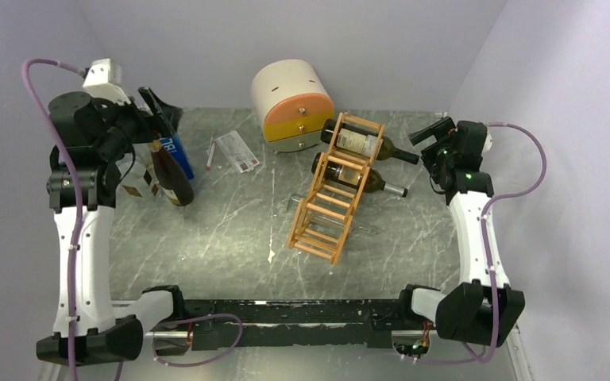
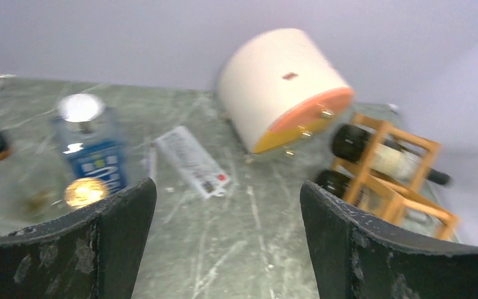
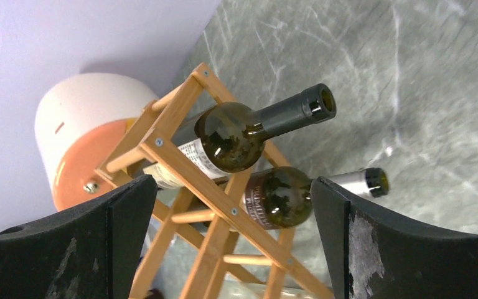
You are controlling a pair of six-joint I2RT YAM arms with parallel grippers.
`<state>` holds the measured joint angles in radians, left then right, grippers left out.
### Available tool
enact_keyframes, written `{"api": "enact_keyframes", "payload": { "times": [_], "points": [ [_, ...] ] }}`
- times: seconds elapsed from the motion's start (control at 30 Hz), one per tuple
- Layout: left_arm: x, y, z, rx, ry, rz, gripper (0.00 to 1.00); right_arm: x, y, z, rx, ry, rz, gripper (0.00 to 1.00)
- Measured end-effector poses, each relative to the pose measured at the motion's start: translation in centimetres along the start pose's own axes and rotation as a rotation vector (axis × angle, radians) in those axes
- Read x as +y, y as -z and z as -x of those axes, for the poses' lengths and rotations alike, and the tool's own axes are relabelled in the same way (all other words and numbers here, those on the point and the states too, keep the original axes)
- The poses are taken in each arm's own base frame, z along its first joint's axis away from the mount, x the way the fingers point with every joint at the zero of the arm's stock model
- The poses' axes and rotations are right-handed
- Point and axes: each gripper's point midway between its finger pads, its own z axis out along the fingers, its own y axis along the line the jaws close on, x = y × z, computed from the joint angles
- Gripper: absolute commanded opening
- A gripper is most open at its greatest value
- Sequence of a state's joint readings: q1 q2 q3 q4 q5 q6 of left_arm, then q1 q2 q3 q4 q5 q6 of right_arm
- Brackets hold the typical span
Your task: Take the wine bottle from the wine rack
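The light wooden wine rack (image 1: 330, 202) leans on the grey table, right of centre. Two dark wine bottles lie in its top tiers, the upper one (image 1: 363, 144) and the lower one (image 1: 356, 176), with necks pointing right. My right gripper (image 1: 427, 133) is open just right of the upper bottle's neck. In the right wrist view the rack (image 3: 183, 165), the upper bottle (image 3: 236, 134) and the lower bottle (image 3: 286, 199) show ahead of the open gripper (image 3: 233, 182). A third dark bottle (image 1: 173, 178) stands upright at the far left. My left gripper (image 1: 161, 115) hangs open above it, holding nothing (image 2: 226, 187).
A round cream-and-orange drawer box (image 1: 292, 103) stands behind the rack. A blue-labelled clear bottle (image 1: 177, 154) stands by the upright dark bottle. A white card (image 1: 237, 151) and a pen (image 1: 210, 151) lie at the back. Walls close in the table at the back and both sides.
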<state>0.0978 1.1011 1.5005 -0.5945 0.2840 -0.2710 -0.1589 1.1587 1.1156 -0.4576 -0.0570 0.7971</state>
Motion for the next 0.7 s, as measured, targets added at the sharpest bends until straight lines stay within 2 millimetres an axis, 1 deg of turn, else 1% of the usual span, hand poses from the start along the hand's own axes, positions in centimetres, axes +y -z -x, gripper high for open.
{"api": "enact_keyframes", "payload": {
  "times": [0.07, 0.1, 0.13, 0.2, 0.27, 0.33, 0.47, 0.57, 0.63, 0.7],
  "points": [
    [-2.2, 0.1, -0.5, 0.005, -0.003, -0.091, 0.9, -0.2, -1.1, -0.4, 0.021, -0.08, -0.02, 0.99],
    [-4.3, 0.0, -1.3, 0.023, -0.012, -0.158, 0.89, -0.2, -1.7, -0.7, 0.031, -0.122, -0.026, 1.0],
    [-5.9, -0.2, -1.9, 0.042, -0.021, -0.208, 0.89, -0.4, -2.3, -0.9, 0.036, -0.158, -0.032, 1.0],
    [-10.4, -0.6, -3.9, 0.099, -0.046, -0.344, 0.89, -0.6, -3.1, -1.3, 0.043, -0.223, -0.044, 1.0],
    [-13.4, -1.4, -6.2, 0.163, -0.061, -0.426, 0.89, -0.7, -3.8, -1.4, 0.04, -0.285, -0.048, 1.0],
    [-15.3, -2.2, -8.5, 0.223, -0.077, -0.477, 0.89, -0.7, -4.5, -1.4, 0.03, -0.342, -0.056, 1.0],
    [-16.8, -3.2, -11.1, 0.265, -0.124, -0.517, 0.88, -0.8, -5.5, -1.3, -0.006, -0.447, -0.068, 1.0],
    [-17.4, -3.5, -13.2, 0.271, -0.175, -0.538, 0.88, -1.1, -6.6, -2.0, -0.011, -0.516, -0.087, 0.99],
    [-17.1, -3.7, -14.8, 0.274, -0.202, -0.536, 0.88, -1.2, -7.7, -2.5, -0.006, -0.545, -0.098, 0.99],
    [-16.3, -3.7, -16.5, 0.28, -0.221, -0.522, 0.87, -1.5, -9.1, -3.5, 0.01, -0.564, -0.118, 0.99]
  ]
}}
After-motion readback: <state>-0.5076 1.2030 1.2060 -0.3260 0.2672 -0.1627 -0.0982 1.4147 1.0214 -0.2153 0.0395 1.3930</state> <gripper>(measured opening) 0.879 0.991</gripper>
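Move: The upper wine bottle lies across the top of the rack, its middle about 11 cm ahead of the right hand, 13 cm to the left and 11 cm lower, with its neck reaching right. The lower bottle is some 6 cm nearer than it, 1 cm farther left and 6 cm lower; the rack's middle is 3 cm ahead of the right hand, 22 cm left and 18 cm below. For the left hand, that upper bottle is roughly 49 cm to the right, 14 cm ahead, 26 cm down. The upper bottle's neck is what the right hand closes in on: sinking about 7 cm and reaching forward nearly as far, it rolls its left side up and swings clockwise, some 35 degrees in all, with its fingers still wide open. The left hand, empty and open, sweeps about 20 cm right away from the standing bottles towards the rack, turning clockwise, then sinks some 11 cm. ##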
